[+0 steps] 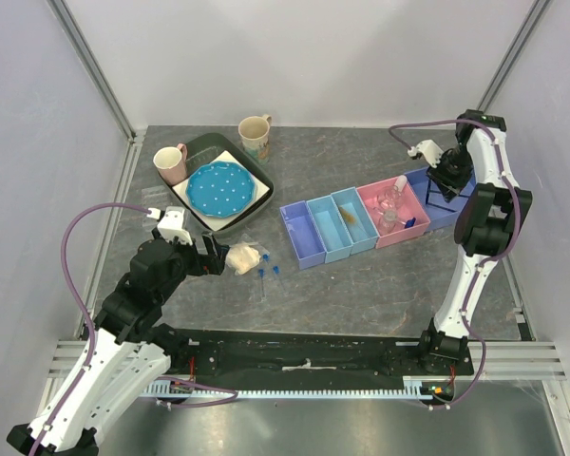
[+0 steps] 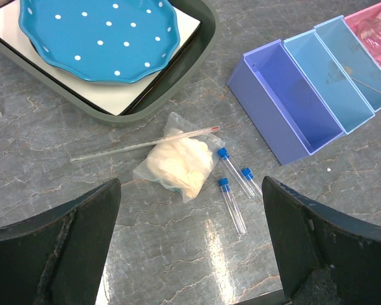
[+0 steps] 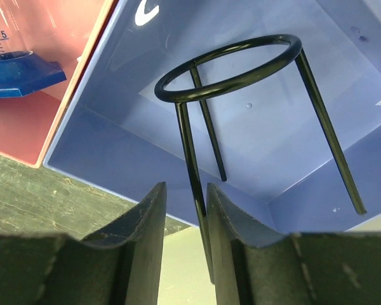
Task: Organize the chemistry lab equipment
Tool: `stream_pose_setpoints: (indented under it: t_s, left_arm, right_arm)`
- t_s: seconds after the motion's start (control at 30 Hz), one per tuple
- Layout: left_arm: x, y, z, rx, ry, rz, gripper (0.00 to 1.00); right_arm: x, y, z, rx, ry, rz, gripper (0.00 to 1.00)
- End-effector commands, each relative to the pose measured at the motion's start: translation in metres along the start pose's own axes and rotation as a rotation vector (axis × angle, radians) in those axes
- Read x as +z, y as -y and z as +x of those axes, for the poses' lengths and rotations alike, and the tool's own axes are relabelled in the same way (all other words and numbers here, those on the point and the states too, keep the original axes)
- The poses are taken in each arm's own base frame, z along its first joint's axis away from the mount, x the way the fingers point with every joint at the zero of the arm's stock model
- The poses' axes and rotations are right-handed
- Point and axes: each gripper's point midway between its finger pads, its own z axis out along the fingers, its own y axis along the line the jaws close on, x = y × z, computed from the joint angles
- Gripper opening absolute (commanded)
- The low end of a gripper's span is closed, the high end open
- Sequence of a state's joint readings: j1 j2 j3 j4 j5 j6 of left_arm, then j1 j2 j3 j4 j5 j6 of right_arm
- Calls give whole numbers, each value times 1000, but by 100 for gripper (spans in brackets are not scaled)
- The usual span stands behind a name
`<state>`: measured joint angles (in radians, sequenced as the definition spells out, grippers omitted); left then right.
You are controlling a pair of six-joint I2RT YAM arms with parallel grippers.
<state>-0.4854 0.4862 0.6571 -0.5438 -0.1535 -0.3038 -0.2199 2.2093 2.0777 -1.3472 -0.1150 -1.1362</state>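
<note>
The black wire frame (image 3: 228, 63), a ring on three legs, lies on its side inside the far-right purple bin (image 3: 114, 146). My right gripper (image 3: 185, 210) is open by a narrow gap, with one leg of the frame between its fingers against the right one. In the top view the right gripper (image 1: 444, 176) hangs over that frame (image 1: 446, 195). The whitish bag (image 2: 178, 164) and three blue-capped tubes (image 2: 232, 203) lie on the table, with a thin glass rod (image 2: 140, 145) beside them. My left gripper (image 2: 190, 254) is wide open and holds nothing, just short of the bag (image 1: 244, 257). The cylinder's blue hexagonal base (image 3: 19, 76) sits in the pink bin.
Five bins stand in a row: purple (image 1: 302, 235), two light blue (image 1: 328, 228), pink (image 1: 392, 211) with a flask (image 1: 389, 201), and purple (image 1: 427, 185). A dark tray (image 1: 266, 180) holds the dotted blue plate (image 1: 218, 187). Two mugs (image 1: 171, 163) (image 1: 256, 136) stand behind it.
</note>
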Motion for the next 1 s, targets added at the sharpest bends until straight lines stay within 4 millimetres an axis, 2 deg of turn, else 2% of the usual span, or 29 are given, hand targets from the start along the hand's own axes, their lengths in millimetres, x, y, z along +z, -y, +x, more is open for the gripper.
stream_pose_setpoints:
  t_s: [0.0, 0.07, 0.13, 0.17, 0.2, 0.23, 0.27, 0.3, 0.33, 0.37, 0.4, 0.43, 0.47, 0.5, 0.53, 0.57, 0.6, 0.63, 0.67, 0.7, 0.73, 0.77, 0.83, 0.97]
  left_arm:
    - [1, 2, -11, 27, 45, 14, 98]
    - [1, 3, -11, 26, 46, 16, 98]
    - [1, 3, -11, 26, 46, 20, 98]
    - [0, 3, -11, 24, 46, 21, 98]
    - [0, 3, -11, 23, 46, 21, 98]
    - [0, 4, -12, 19, 48, 24, 98]
    - [-1, 4, -12, 16, 49, 26, 99]
    - [-1, 5, -12, 11, 47, 27, 98]
    - [-3, 6, -13, -2, 53, 35, 99]
    - [-5, 10, -13, -10, 51, 52, 99]
    - [-7, 11, -12, -22, 45, 59, 100]
    - [-9, 15, -12, -57, 42, 74, 100]
    - [-13, 22, -10, -76, 32, 113, 100]
    - [-16, 26, -9, -100, 19, 132, 100]
    - [-18, 31, -7, -147, 1, 150, 100]
    - [-22, 39, -4, -172, -20, 190, 100]
    - [-24, 44, -5, -196, -27, 213, 100]
    - [-27, 48, -2, -240, -48, 227, 99]
    - [-29, 52, 1, -262, -69, 247, 99]
    - [-30, 55, 2, -283, -85, 254, 99]
    - [-31, 57, 6, -315, -108, 260, 99]
    - [-32, 61, 8, -329, -129, 272, 98]
    - [-30, 64, 13, -366, -167, 272, 98]
    - [-23, 70, 28, -414, -270, 269, 94]
  right_arm:
    - [-48, -4, -11, 40, 73, 82, 40]
    - [-57, -5, -17, 64, 110, 107, 42]
    - [-77, -7, -26, 74, 178, 152, 44]
    - [-78, -13, -27, 81, 196, 147, 45]
    - [-95, -19, -31, 91, 237, 176, 46]
    - [-102, -22, -40, 90, 292, 183, 48]
    - [-100, -32, -42, 96, 322, 157, 48]
    - [-117, -42, -47, 102, 376, 175, 49]
    - [-122, -53, -61, 87, 462, 146, 50]
    - [-115, -68, -61, 93, 486, 99, 51]
    - [-131, -84, -67, 72, 543, 107, 51]
    - [-135, -91, -75, 62, 603, 96, 51]
    - [-127, -114, -81, 68, 675, 12, 52]
    - [-143, -131, -87, 45, 753, 17, 52]
    - [-149, -137, -95, 40, 824, 17, 54]
    - [-138, -161, -99, 46, 892, -78, 56]
    - [-152, -176, -101, 35, 955, -69, 59]
    - [-157, -178, -107, 8, 1017, -52, 65]
    - [-144, -193, -104, 57, 1037, -125, 67]
    - [-155, -207, -107, 31, 1097, -143, 69]
    - [-157, -209, -110, 11, 1132, -142, 72]
    - [-147, -217, -107, 31, 1131, -178, 73]
    - [-144, -226, -106, 19, 1149, -208, 73]
    - [-116, -237, -100, 70, 1128, -303, 77]
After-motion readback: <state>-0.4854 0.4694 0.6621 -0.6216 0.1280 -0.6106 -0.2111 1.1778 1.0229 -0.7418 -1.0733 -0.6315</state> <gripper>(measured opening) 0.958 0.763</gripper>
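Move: The right hand, already opening, has a leg of the black tripod stand between its fingers; the stand's middle is about 4 cm ahead and 1 cm left. The blue-capped tubes lie some 53 cm left, 25 cm back and 6 cm lower; on the way are the pink bin (17 cm left, 5 cm back) and purple bin (44 cm left, 13 cm back). From the left hand those tubes are about 11 cm right, roughly level, 16 cm below; the bag lies 5 cm right, 4 cm ahead. The right fingers come free of the stand's leg, spreading wider as the hand rises, then it swings left and back towards the blue-capped tubes: about 20 cm left, 14 back, 12 up in all. Its downward fingers swing up to point left and somewhat forward, some 60 degrees of turn. The left hand starts later, easing about 5 cm right and 4 back, rolling right side up and tipping down, fingers open. ##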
